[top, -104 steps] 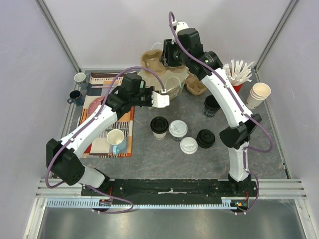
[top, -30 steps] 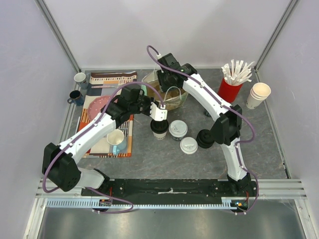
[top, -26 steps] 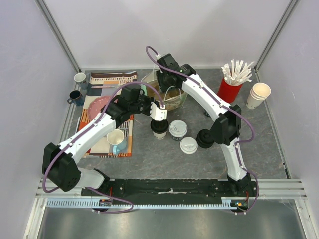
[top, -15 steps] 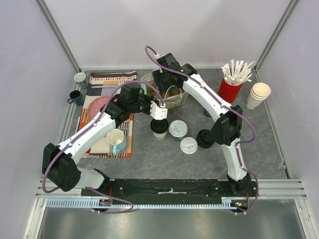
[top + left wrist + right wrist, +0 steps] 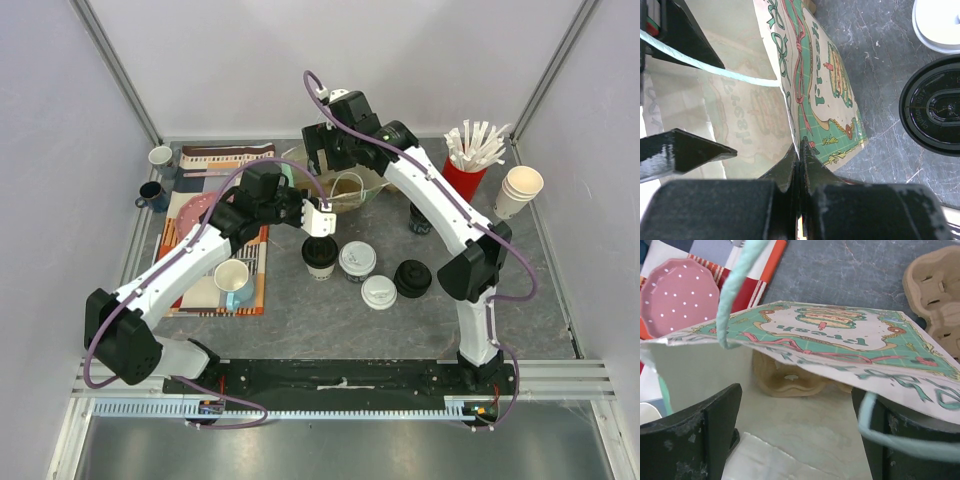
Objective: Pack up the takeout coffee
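A takeout coffee cup with a white lid and a loose white lid are on the grey table in the top view; one white lid (image 5: 939, 24) shows in the left wrist view. My left gripper (image 5: 320, 216) (image 5: 800, 148) is shut on the near wall of the printed paper bag (image 5: 347, 190) (image 5: 815, 90), holding it up. My right gripper (image 5: 335, 165) (image 5: 795, 450) hangs open over the bag's mouth, nothing between its fingers. A brown cardboard cup carrier (image 5: 790, 380) lies inside the bag (image 5: 840, 335).
A black-lidded cup (image 5: 320, 255) (image 5: 940, 112) stands just below the bag, a loose black lid (image 5: 412, 278) to the right. A black cup (image 5: 420, 215), red straw holder (image 5: 462, 175) and stacked paper cups (image 5: 518, 190) are at the right. Placemat, pink plate (image 5: 680, 295) and mugs lie left.
My right gripper has opened wide and lifted up and back out of the bag, leaving the carrier inside. The left gripper keeps its hold on the bag wall.
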You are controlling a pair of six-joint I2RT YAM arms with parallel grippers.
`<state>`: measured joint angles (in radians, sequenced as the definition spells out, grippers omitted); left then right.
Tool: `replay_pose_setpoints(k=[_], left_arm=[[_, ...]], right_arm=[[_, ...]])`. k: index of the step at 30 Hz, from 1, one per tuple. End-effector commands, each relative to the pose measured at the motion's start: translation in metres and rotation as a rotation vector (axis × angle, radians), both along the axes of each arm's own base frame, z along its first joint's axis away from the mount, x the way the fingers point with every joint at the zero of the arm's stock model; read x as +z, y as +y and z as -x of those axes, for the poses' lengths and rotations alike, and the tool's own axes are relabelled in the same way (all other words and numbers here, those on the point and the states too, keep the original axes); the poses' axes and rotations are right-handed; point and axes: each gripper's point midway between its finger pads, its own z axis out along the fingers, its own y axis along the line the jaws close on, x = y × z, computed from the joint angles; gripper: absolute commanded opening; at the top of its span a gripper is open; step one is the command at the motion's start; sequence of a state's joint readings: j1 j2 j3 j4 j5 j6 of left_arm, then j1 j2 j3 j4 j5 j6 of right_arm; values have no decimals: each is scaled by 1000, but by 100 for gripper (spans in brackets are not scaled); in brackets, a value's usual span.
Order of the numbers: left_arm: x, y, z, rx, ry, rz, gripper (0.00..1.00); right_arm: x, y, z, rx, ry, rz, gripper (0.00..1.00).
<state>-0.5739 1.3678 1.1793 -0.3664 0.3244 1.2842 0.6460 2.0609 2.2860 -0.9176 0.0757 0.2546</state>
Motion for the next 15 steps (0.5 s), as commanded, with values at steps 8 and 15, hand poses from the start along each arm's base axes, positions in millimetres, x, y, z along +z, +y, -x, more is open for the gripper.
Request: replay_pose_setpoints(k=[8,15], left_arm=[[30,-9,-10,64,38,101,2],[29,-9,-6,72,120,119,2]], right_arm=[[102,22,21,132,-213,-300,98],[152,5,18,85,-251,-479,98]])
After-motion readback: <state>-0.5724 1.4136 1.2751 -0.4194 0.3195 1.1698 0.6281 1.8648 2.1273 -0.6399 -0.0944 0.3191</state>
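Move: My left hand pinches the near-left rim of the paper bag, whose middle is about 6 cm ahead, 6 cm to the right and 12 cm below. From my open right hand, at the bag's mouth, that middle is 3 cm right, 1 cm back and some 14 cm down. On the table 24 cm below my right hand, a spare cup carrier lies 1 cm ahead and 14 cm right. The black-lidded cup stands some 19 cm back and 1 cm left, 18 cm below. I lift my right hand about 9 cm up out of the bag's mouth, first easing back a little and then slightly left, with its fingers staying wide open. As it climbs, the wrist rolls its left side up and tips the fingers upward, some 20 degrees in all. My left hand keeps its pinch on the rim, rising barely a centimetre. ##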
